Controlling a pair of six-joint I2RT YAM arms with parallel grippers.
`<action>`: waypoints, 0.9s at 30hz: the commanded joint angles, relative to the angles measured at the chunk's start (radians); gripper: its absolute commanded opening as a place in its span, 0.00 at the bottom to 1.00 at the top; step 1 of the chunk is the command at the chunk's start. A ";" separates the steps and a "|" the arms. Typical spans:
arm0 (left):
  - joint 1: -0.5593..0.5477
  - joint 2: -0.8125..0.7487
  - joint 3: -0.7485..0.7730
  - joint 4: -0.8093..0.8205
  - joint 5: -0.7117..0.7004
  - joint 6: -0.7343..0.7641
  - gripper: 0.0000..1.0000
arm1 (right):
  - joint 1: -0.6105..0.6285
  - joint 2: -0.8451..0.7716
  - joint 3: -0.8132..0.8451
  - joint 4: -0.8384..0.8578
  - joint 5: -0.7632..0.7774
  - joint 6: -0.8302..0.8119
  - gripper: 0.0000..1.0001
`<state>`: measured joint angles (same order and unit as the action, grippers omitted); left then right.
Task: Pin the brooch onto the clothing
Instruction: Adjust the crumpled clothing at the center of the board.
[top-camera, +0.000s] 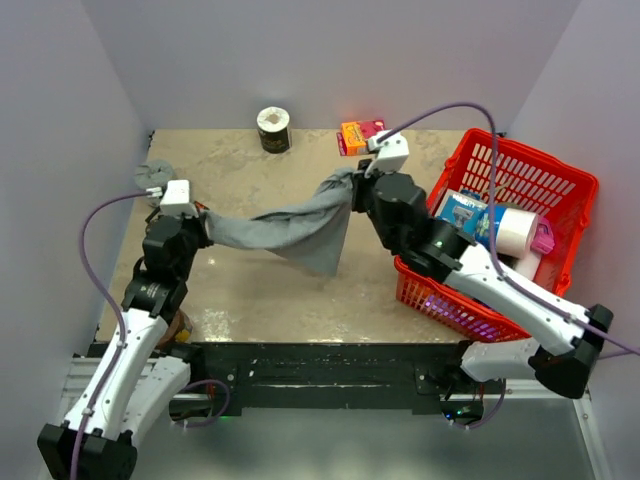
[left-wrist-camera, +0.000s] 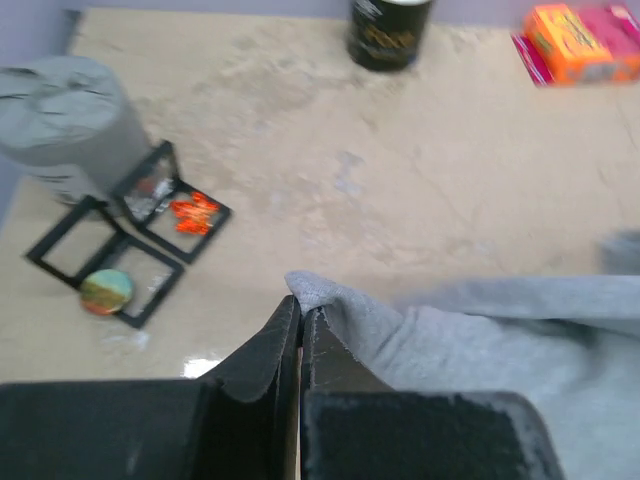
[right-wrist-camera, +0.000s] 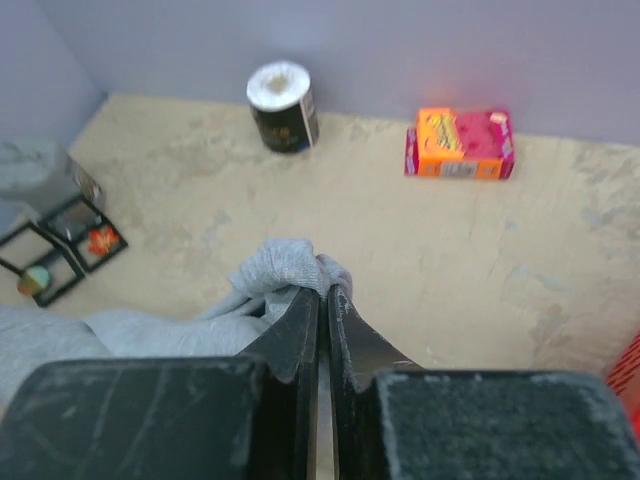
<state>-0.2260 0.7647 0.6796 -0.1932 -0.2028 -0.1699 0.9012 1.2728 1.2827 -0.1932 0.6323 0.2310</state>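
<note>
The grey clothing (top-camera: 290, 225) hangs above the table, stretched between my two grippers and hanging to a point near its right end. My left gripper (top-camera: 205, 228) is shut on its left end; in the left wrist view the fabric (left-wrist-camera: 520, 340) pokes out past the closed fingertips (left-wrist-camera: 301, 305). At the right end my right gripper (top-camera: 355, 185) is shut on a bunched corner (right-wrist-camera: 280, 265), which is pinched at its tips (right-wrist-camera: 325, 292). The brooch (left-wrist-camera: 193, 212), small and orange-red, lies in a black square frame at the table's left side, also seen as the brooch (right-wrist-camera: 103, 240) in the right wrist view.
A black can (top-camera: 273, 128) and an orange-pink box (top-camera: 360, 135) stand by the back wall. A red basket (top-camera: 520, 180) of packages fills the right side. Near the brooch are a grey cylinder (left-wrist-camera: 65, 120) and black frames holding a round coloured pin (left-wrist-camera: 107, 291).
</note>
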 joint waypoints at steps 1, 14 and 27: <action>0.062 -0.010 -0.017 0.058 -0.080 -0.028 0.00 | -0.005 -0.102 0.087 0.026 0.102 -0.097 0.00; 0.086 0.080 0.021 0.031 0.111 0.006 0.12 | -0.022 -0.086 0.135 0.055 0.133 -0.147 0.00; -0.067 0.304 0.072 0.147 0.830 0.151 0.96 | -0.022 -0.108 0.033 -0.040 0.008 -0.030 0.00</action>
<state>-0.1917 1.0321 0.6865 -0.1070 0.3805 -0.1177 0.8829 1.2106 1.3018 -0.2398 0.7017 0.1665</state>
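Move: The grey clothing is already pinched and stretched between both grippers: its middle lies about 15 cm to the left gripper's right, at roughly that gripper's forward position and 2 cm above it. From the right gripper the middle is some 13 cm left, 4 cm back and 10 cm below. The black frames lie about 9 cm ahead, 12 cm left and 22 cm below the left gripper; the red basket's middle sits about 33 cm right of the right gripper, 27 cm below, level fore and aft. Keep the right gripper shut on the clothing, raise it about 10 cm while drawing it right away from the left hand, then lower it most of the way back. Ease the left gripper slightly left, let it sink, then open it wide, ending its hold; swing it right towards the right gripper and farther down, turning some 30 degrees clockwise. ##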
